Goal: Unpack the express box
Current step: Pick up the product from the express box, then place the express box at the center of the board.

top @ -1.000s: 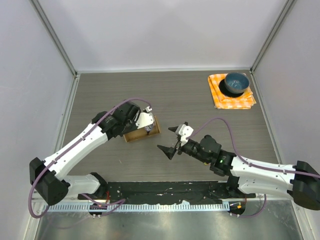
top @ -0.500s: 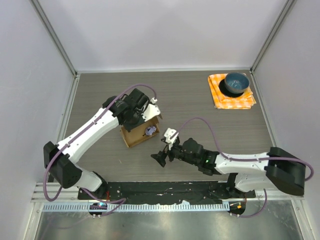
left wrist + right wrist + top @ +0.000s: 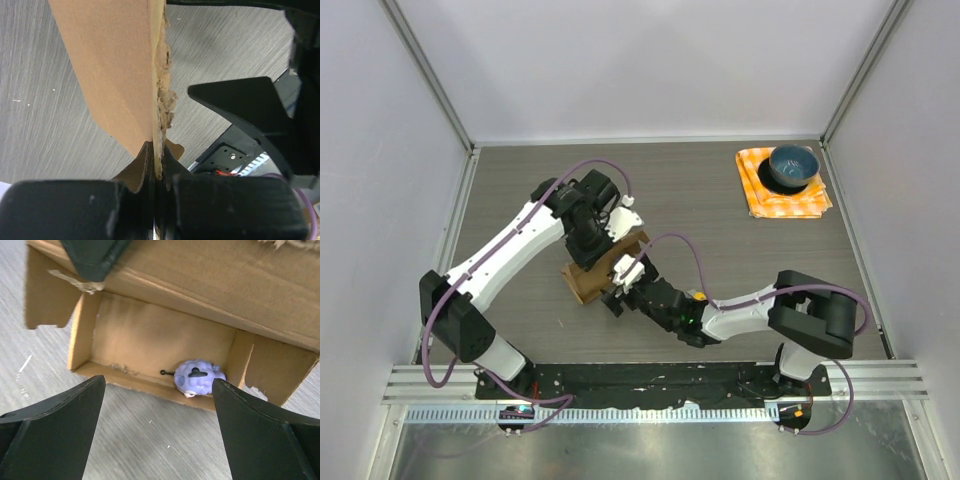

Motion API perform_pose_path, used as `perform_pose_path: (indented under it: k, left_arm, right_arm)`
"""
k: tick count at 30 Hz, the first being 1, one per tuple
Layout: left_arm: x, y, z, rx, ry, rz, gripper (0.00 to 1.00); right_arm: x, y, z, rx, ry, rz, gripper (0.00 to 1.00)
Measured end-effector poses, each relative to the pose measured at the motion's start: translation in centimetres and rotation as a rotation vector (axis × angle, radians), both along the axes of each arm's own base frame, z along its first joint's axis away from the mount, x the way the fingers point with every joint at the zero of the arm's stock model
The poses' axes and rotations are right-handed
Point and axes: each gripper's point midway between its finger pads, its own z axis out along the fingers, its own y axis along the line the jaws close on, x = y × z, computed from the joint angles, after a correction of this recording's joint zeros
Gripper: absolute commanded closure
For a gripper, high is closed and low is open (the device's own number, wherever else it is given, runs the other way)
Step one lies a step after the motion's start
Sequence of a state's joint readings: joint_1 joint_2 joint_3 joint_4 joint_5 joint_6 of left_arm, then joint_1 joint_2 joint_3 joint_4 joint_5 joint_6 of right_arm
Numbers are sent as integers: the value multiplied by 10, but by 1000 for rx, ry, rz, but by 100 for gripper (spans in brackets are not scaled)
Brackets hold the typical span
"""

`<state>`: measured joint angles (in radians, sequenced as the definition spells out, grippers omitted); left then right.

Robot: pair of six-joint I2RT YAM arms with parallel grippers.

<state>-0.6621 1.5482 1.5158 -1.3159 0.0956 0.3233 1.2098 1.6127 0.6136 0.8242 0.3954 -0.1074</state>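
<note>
The express box (image 3: pixel 584 281) is a small brown carton tipped on its side left of the table's middle. My left gripper (image 3: pixel 620 238) is shut on its upper flap (image 3: pixel 112 65), the torn cardboard edge pinched between the jaws at the left gripper (image 3: pixel 158 167). My right gripper (image 3: pixel 617 291) is open just in front of the box's opening. In the right wrist view the box (image 3: pixel 150 337) gapes toward the right gripper (image 3: pixel 157 381), and a small purple bumpy toy (image 3: pixel 198 378) lies inside against the low front wall, between the lines of the two fingers.
A blue bowl (image 3: pixel 792 166) sits on an orange checked cloth (image 3: pixel 758 196) at the far right corner. Grey enclosure walls ring the table. The right arm's cable (image 3: pixel 675 245) loops over the table beside the box.
The left gripper has turned the box by its flap, opening it toward the right arm. The right gripper has swung left and low, right up to the box's mouth, staying open.
</note>
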Motion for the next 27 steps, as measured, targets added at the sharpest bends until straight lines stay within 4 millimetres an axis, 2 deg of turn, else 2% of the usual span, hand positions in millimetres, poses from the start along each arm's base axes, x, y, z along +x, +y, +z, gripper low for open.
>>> perform_pose_path:
  k: [7, 11, 14, 20, 23, 24, 27]
  left_arm:
    - [-4, -1, 1, -35, 40, 11, 100]
    - [-3, 0, 1, -44, 45, 15, 100]
    - [-2, 3, -1, -42, 51, 25, 100]
    - [-3, 8, -8, -32, 66, 27, 100]
    - [-4, 11, -10, -26, 76, 32, 100]
    - [-5, 11, -10, -25, 78, 33, 100]
    - [-5, 11, -10, -26, 81, 35, 100]
  right_arm:
    - [33, -1, -18, -55, -19, -88, 11]
    - [52, 0, -26, -83, -1, -122, 17]
    - [59, -2, -34, -118, 33, -127, 21]
    - [58, -4, -47, -176, 85, -112, 30]
    - [55, -5, -53, -193, 104, -102, 38]
    - [54, -5, -54, -193, 108, -98, 44]
    - [52, -3, -56, -192, 121, -87, 47]
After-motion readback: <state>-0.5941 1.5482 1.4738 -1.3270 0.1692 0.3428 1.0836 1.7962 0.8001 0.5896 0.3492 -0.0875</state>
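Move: The product, a purple sheep toy, lies inside the opened express box, about 7 cm ahead of the right hand, 2 cm to its left and 7 cm below. The box's middle is some 3 cm ahead, 4 cm left and 6 cm down from the right hand; the left gripper, pinching the box's torn edge, is 3 cm ahead, 8 cm left and 4 cm above. From the left hand, the toy is roughly 4 cm ahead, 6 cm right and 11 cm down. Forward and down into the open express box goes the right hand, about 6 cm ahead in the first half, then almost straight down to some 5.5 cm lower, its fingers tipping a little further downward. The spread fingers come around the product and close to a bit over half open, while the left hand keeps pinching the box's torn edge and eases about 1 cm left and down. ##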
